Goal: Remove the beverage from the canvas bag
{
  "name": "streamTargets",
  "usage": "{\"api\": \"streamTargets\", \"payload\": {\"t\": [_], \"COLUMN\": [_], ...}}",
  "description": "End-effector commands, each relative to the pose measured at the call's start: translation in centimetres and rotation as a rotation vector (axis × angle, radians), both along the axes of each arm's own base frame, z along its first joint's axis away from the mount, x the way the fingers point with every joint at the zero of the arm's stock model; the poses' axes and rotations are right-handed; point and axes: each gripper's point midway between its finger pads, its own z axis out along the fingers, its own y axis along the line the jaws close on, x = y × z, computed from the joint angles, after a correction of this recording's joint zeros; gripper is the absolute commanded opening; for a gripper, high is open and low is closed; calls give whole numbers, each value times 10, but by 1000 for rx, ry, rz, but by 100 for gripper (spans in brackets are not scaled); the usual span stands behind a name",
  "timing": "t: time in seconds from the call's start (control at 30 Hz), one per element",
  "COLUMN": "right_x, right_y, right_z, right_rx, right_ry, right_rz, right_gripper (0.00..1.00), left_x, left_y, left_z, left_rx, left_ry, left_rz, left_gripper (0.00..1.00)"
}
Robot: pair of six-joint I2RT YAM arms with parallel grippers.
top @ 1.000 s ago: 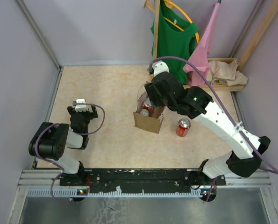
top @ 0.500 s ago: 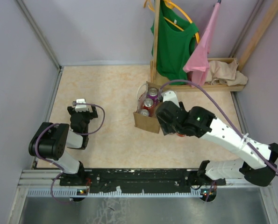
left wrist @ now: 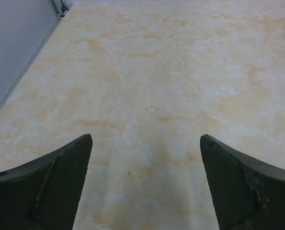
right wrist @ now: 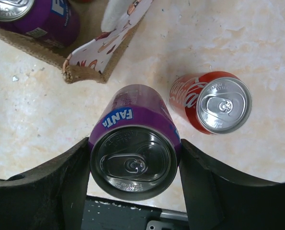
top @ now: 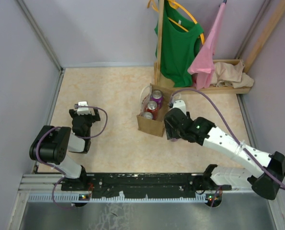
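Observation:
The tan canvas bag (top: 151, 124) stands upright mid-table with a purple can (top: 156, 96) and two red cans (top: 152, 106) showing in it. My right gripper (top: 173, 130) is just right of the bag, outside it. In the right wrist view that gripper (right wrist: 134, 155) is shut on a purple Fanta can (right wrist: 132, 139), held upright by its sides. A red Coca-Cola can (right wrist: 213, 103) stands on the table close beside it. The bag's corner (right wrist: 92, 62) and a purple can inside it (right wrist: 37, 19) sit at upper left. My left gripper (left wrist: 146, 177) is open over bare table.
A wooden rack at the back holds a green shirt (top: 180, 43) and a pink cloth (top: 207, 52). A beige cloth heap (top: 233, 74) lies at the back right. Grey walls close in the table on the left, back and right.
My right arm came away from the top of the bag with the purple Fanta can, moving right and toward me until it covers the red can. The left arm has not moved.

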Motion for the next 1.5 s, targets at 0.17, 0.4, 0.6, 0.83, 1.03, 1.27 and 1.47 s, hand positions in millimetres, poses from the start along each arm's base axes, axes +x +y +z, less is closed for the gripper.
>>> {"api": "streamTargets", "payload": {"t": [0.17,0.4,0.6,0.83,1.03,1.27,1.47], "right_x": [37,36,32,30,28,25,29], "right_y": [30,31,32,27,26,20,23], "right_z": [7,-16,-30,-46,-53,-52,-30], "right_rx": [103,80,65,25,15,-1,29], "right_ry": [-98,-63,-21,19,41,45,7], "right_rz": [-3,-8,-9,-24,-36,-47,-34], "right_gripper": [0,0,0,0,39,86,93], "left_x": [0,0,0,0,0,0,0], "left_y": [0,1,1,1,0,1,1], "left_z": [4,4,4,4,4,5,4], "left_rx": [-13,-13,-12,-12,-12,-11,-11], "left_ry": [-25,-25,-26,-25,-25,-26,-24], "left_rz": [6,7,7,6,6,7,7], "left_gripper": [100,100,100,100,100,100,100]}}
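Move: The right hand already holds the purple Fanta can in the air. The bare spot where it will stand is about 15 cm below, 1 cm ahead and 2 cm to the left. The Coke can stands about 6 cm ahead, 7 cm to the right and 9 cm below. The canvas bag's middle lies some 14 cm ahead, 9 cm left and 8 cm below. From the left hand, the spot is roughly 42 cm right, 16 cm back and 8 cm below. Still pinching the purple Fanta can between its fingers, the right hand brings it down onto the bare table between the Coke can and the bag's near side. It sinks about 7 cm, edging some 2 cm forward and left early on, and tips its fingers slightly more downward. Then it stops low and opens nearly wide, letting go with the fingers still around the can. ##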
